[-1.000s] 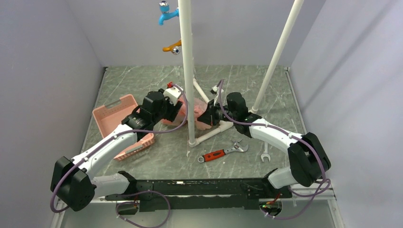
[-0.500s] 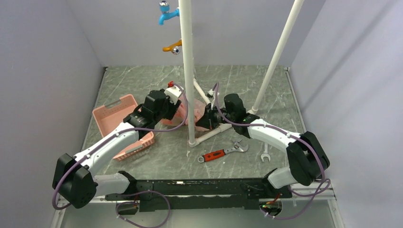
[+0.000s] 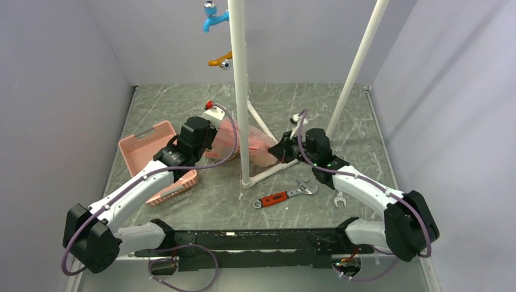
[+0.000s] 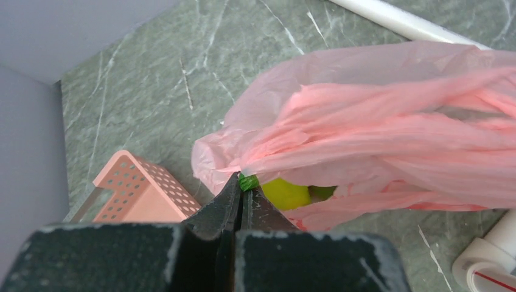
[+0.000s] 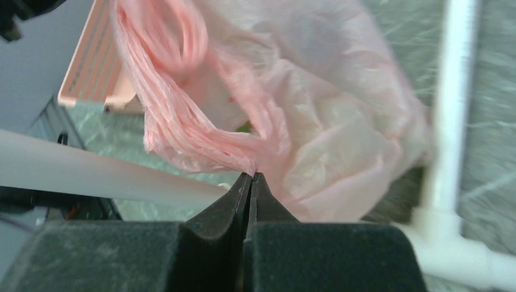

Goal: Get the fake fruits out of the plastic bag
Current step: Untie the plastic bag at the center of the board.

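The pink plastic bag [image 3: 258,141] hangs stretched between my two grippers, behind the white upright pipe. My left gripper [image 3: 216,129] is shut on the bag's left edge [image 4: 341,109]. A small green bit [image 4: 248,181] sits at its tips. Just beyond, a yellow-green fake fruit [image 4: 286,193] and a darker green one [image 4: 321,192] show through the bag's opening. My right gripper [image 3: 283,149] is shut on a bunched fold of the bag [image 5: 268,121]. A speck of green fruit [image 5: 244,127] shows inside the bag there.
A rigid pink slotted basket [image 3: 145,149] lies left, under my left forearm. A white pipe frame [image 3: 241,91] rises mid-table, with a foot pipe [image 3: 271,170] and a slanted pipe [image 3: 356,67]. A red-handled wrench [image 3: 285,194] and a small spanner [image 3: 339,196] lie near the front.
My right gripper has pulled back to the right with the bag's fold. My left gripper has risen and shifted left. The bag is now drawn out wider between them.
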`<action>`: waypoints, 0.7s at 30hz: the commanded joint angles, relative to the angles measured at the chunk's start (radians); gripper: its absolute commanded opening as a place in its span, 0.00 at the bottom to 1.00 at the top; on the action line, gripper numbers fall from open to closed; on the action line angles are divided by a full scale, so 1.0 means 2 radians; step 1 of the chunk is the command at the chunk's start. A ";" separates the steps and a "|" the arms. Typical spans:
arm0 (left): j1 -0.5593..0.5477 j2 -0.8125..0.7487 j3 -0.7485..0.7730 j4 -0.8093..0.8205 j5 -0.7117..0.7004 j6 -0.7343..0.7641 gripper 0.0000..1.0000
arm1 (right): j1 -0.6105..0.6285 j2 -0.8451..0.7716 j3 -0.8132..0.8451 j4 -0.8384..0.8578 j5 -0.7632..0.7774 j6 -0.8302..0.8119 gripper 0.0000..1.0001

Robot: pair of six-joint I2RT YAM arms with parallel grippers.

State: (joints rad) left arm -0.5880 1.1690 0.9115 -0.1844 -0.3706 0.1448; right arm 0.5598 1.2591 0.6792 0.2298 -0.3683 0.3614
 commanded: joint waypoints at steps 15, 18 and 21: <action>0.000 -0.038 -0.015 0.045 0.038 -0.011 0.00 | -0.045 -0.057 -0.002 -0.051 0.057 0.064 0.46; 0.000 -0.040 -0.020 0.050 0.043 -0.011 0.00 | -0.043 -0.042 0.074 -0.117 0.049 0.044 0.63; 0.000 -0.034 -0.016 0.046 0.053 -0.012 0.00 | -0.012 -0.029 0.137 -0.177 0.118 0.052 0.70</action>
State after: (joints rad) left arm -0.5877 1.1191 0.8730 -0.1326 -0.3065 0.1364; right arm 0.4782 1.1885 0.7662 0.0074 -0.2398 0.4984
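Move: The left hand already pinches the left end of the pink plastic bag; the bag's middle lies about 10 cm to its right, roughly level fore and aft and 9 cm below. From the right hand, shut on a pink tail of the bag, that middle is some 11 cm left, 4 cm ahead and 6 cm lower. The corner post's foot stands about 10 cm left and 9 cm back of the right hand, the adjustable wrench 3 cm right and 15 cm back, both some 13 cm down. Keep the left gripper shut on its end of the bag, nearly still, as the anchor. Carry the right gripper on with its pinched tail, quickly about 5 cm to the right and a little forward, away from the left hand, swinging clockwise nearly 20 degrees. Then stop, open its fingers to let go of the tail while tipping them slightly down, and finish with a lift of some 3 cm. ##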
